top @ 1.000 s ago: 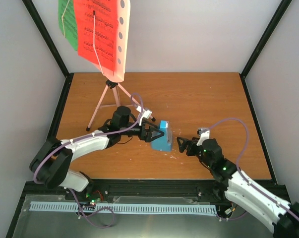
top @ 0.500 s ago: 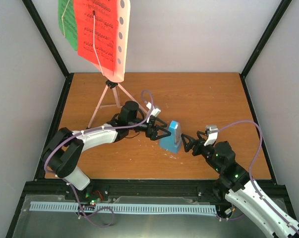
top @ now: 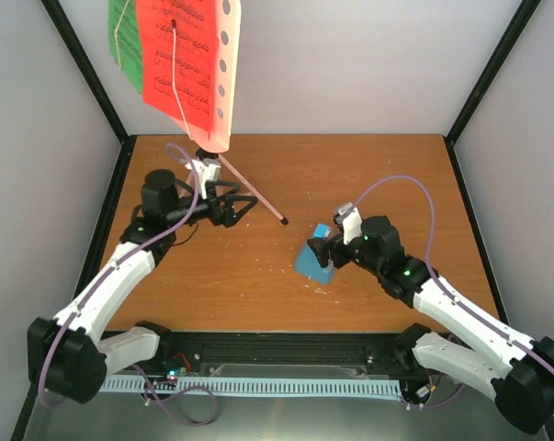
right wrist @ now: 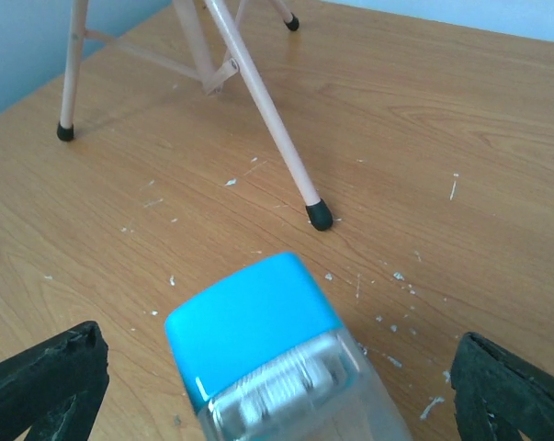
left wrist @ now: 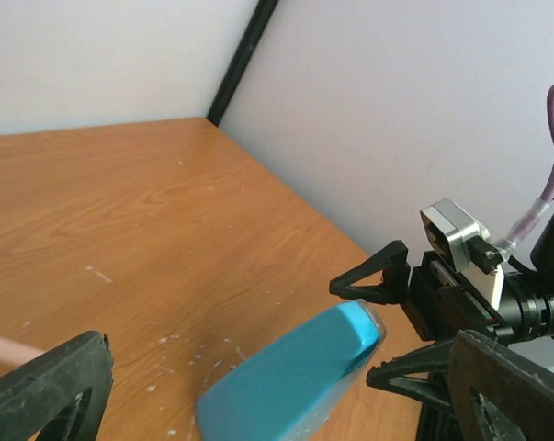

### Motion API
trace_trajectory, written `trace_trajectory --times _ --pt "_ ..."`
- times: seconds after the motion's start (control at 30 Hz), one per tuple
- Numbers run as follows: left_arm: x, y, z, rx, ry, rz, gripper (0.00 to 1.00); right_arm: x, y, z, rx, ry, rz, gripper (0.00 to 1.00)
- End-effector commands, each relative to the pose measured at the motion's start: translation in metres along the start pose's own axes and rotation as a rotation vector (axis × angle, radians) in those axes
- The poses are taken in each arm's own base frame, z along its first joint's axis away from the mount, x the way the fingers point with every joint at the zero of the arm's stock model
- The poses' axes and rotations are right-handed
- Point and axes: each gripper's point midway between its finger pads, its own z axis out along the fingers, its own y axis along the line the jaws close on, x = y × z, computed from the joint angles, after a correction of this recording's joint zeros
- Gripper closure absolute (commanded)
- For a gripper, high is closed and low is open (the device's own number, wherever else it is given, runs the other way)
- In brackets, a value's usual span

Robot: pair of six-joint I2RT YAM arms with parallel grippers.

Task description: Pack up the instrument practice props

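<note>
The small blue metronome (top: 311,262) with its clear cover stands mid-table. My right gripper (top: 328,246) is open, its jaws on either side of the metronome's top (right wrist: 254,331) without touching it. The pink music stand (top: 223,83) is at the back left, with a red page (top: 174,55) and a green page (top: 122,37) on its hole-punched desk. My left gripper (top: 233,208) is open and empty beside the tripod's front leg (top: 258,197). In the left wrist view the metronome (left wrist: 290,381) and my right gripper (left wrist: 401,317) lie ahead.
The tripod's black foot (right wrist: 320,214) rests on the wood just beyond the metronome, and other legs (right wrist: 73,64) spread to the back left. White specks (right wrist: 391,322) dot the table (top: 378,184). Grey walls and black frame posts (top: 483,83) enclose it.
My left gripper has drawn back from the metronome, leftward to the tripod legs. My right gripper has moved in over the metronome's top. Both stayed open.
</note>
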Motion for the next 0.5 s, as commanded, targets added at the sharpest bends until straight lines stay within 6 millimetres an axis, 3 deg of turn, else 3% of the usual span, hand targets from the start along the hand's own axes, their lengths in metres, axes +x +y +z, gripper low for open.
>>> trace_trajectory --times 0.0,0.2,0.47 --pt "0.001 -0.005 -0.028 -0.073 0.02 0.035 0.01 -0.01 0.0 0.009 0.005 0.007 -0.171 0.0" --pt "0.012 0.002 -0.041 -0.168 0.037 0.074 0.0 -0.005 -0.009 0.016 0.049 0.013 -0.205 0.03" --pt "0.008 0.019 -0.051 -0.288 0.027 0.139 0.01 -0.009 -0.018 0.027 0.096 -0.011 -0.204 0.25"
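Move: The metronome stands just in front of the right hand, its middle about 3 cm ahead, 2 cm to the left and some 8 cm below the fingers. The music stand's nearest leg tip is about 14 cm ahead of the right hand, 9 cm left and 16 cm down. From the left hand the metronome lies roughly 16 cm to the right, 4 cm back and 18 cm below. Right hand eases 2 cm forward, slightly down, fingers starting to close around the metronome's top; left retreats 4 cm left. ##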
